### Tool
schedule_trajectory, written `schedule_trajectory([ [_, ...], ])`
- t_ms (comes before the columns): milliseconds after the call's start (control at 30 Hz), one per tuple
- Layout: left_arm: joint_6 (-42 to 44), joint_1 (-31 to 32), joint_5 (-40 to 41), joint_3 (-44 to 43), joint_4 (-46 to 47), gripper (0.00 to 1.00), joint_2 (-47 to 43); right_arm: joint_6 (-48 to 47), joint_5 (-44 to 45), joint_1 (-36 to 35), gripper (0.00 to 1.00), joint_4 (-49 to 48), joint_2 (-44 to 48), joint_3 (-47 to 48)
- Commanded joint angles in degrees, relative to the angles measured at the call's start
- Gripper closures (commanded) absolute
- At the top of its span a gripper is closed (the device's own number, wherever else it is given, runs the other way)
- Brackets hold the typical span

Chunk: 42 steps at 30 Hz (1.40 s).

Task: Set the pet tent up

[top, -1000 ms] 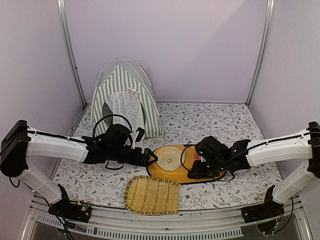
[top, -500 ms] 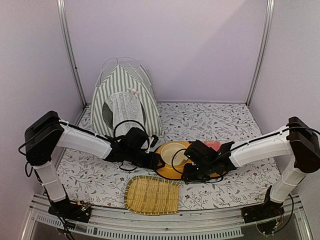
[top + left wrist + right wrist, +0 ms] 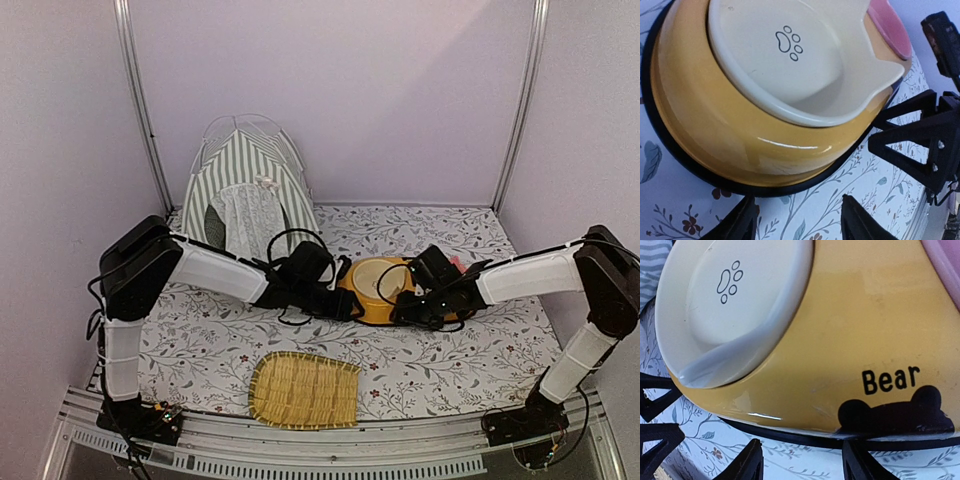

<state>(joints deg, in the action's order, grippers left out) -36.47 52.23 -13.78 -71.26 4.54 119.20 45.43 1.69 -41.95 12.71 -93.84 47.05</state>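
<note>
The pet tent (image 3: 245,190) stands upright at the back left, grey-green and white striped, with its lace curtain facing the front. Right of it a yellow feeder (image 3: 375,290) rests on the table, holding a white paw-print bowl (image 3: 790,55) and a pink bowl (image 3: 890,30). My left gripper (image 3: 345,300) is at the feeder's left side; in the left wrist view it is open (image 3: 799,200), the feeder's black base rim just beyond its tips. My right gripper (image 3: 405,305) is at the feeder's right front, open (image 3: 802,444), with only cloth between its fingers below the "Bear" wall (image 3: 855,340).
A woven bamboo tray (image 3: 304,390) lies near the front edge, in front of the feeder. A floral cloth (image 3: 200,350) covers the table. Metal posts (image 3: 140,110) and lilac walls close in the back and sides.
The feeder has moved away from the front edge toward the back, beside the tent, and both arms went with it. The left jaws narrowed and the right jaws widened.
</note>
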Motion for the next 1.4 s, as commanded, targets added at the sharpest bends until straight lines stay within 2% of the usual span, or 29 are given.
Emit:
schedule_trajectory([
  [0,0.06,0.46,-0.82,-3.74,1.55,0.43,1.25,-8.17,3.14,7.2,0.26,-0.48,0.18,-1.1],
  [233,0.23,-0.7,0.45,-2.64,2.04,0.43,-1.72,-13.41,1.13,10.95,0.18,-2.41,-4.56,4.77],
  [367,1.52,-1.54,2.27,1.06,2.4,0.42,-7.24,-14.7,0.48,11.19,0.11,-2.21,-4.42,7.26],
  [567,2.99,-3.59,6.1,11.11,3.22,0.39,-19.08,-14.62,2.07,11.19,0.0,-0.92,2.79,4.3],
  [800,4.18,-6.68,10.39,22.53,3.43,0.37,-34.03,-16.85,5.82,12.09,0.01,-0.64,14.76,-0.12],
  [1000,3.88,-10.84,13.24,32.99,1.7,0.34,-48.02,-19.74,11.76,20.4,0.01,-2.21,23.51,-4.75],
  [1100,4.0,-12.69,14.97,37.17,0.32,0.31,-55.35,-22.16,13.76,26.74,0.01,-7.43,28.09,-9.42],
  [1167,4.39,-14.03,16.77,39.18,-1.24,0.28,-59.7,-26.6,12.5,29.55,0.01,-15.94,30.76,-13.88],
  [1233,4.78,-15.84,18.06,40.91,-2.82,0.23,-63.29,-31.97,15.39,30.55,0.01,-25.81,31.8,-19.45],
  [1367,4.49,-20.86,20.08,42.51,-6.8,0.01,-67.72,-40.2,19.47,32.83,0.01,-45.38,28.26,-24.87],
])
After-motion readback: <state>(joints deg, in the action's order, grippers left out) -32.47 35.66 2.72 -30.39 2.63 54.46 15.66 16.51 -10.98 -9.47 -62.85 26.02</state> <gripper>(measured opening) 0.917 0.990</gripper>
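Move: The yellow bowl stand lies just beyond both my hands, its middle some 12 cm right and 5 cm ahead of my left hand, and about 3 cm right and 7 cm ahead of my right, at nearly hand height. Its white bowl is about 5 cm right and 8 cm ahead of my left hand; the pink bowl about 14 cm right and 12 cm ahead of my right. The tent stands roughly 25 cm left and 18 cm ahead of my left hand. With my right fingers low at its front edge, I push the bowl stand another 6 cm forward and a bit right, my left hand following only about 1 cm at its left end. Then I lift both hands clear: the right goes up and far out to the right, tipping upward; the left swings about 25 cm left, rising towards the tent and turning counter-clockwise. Both grippers open wider. ##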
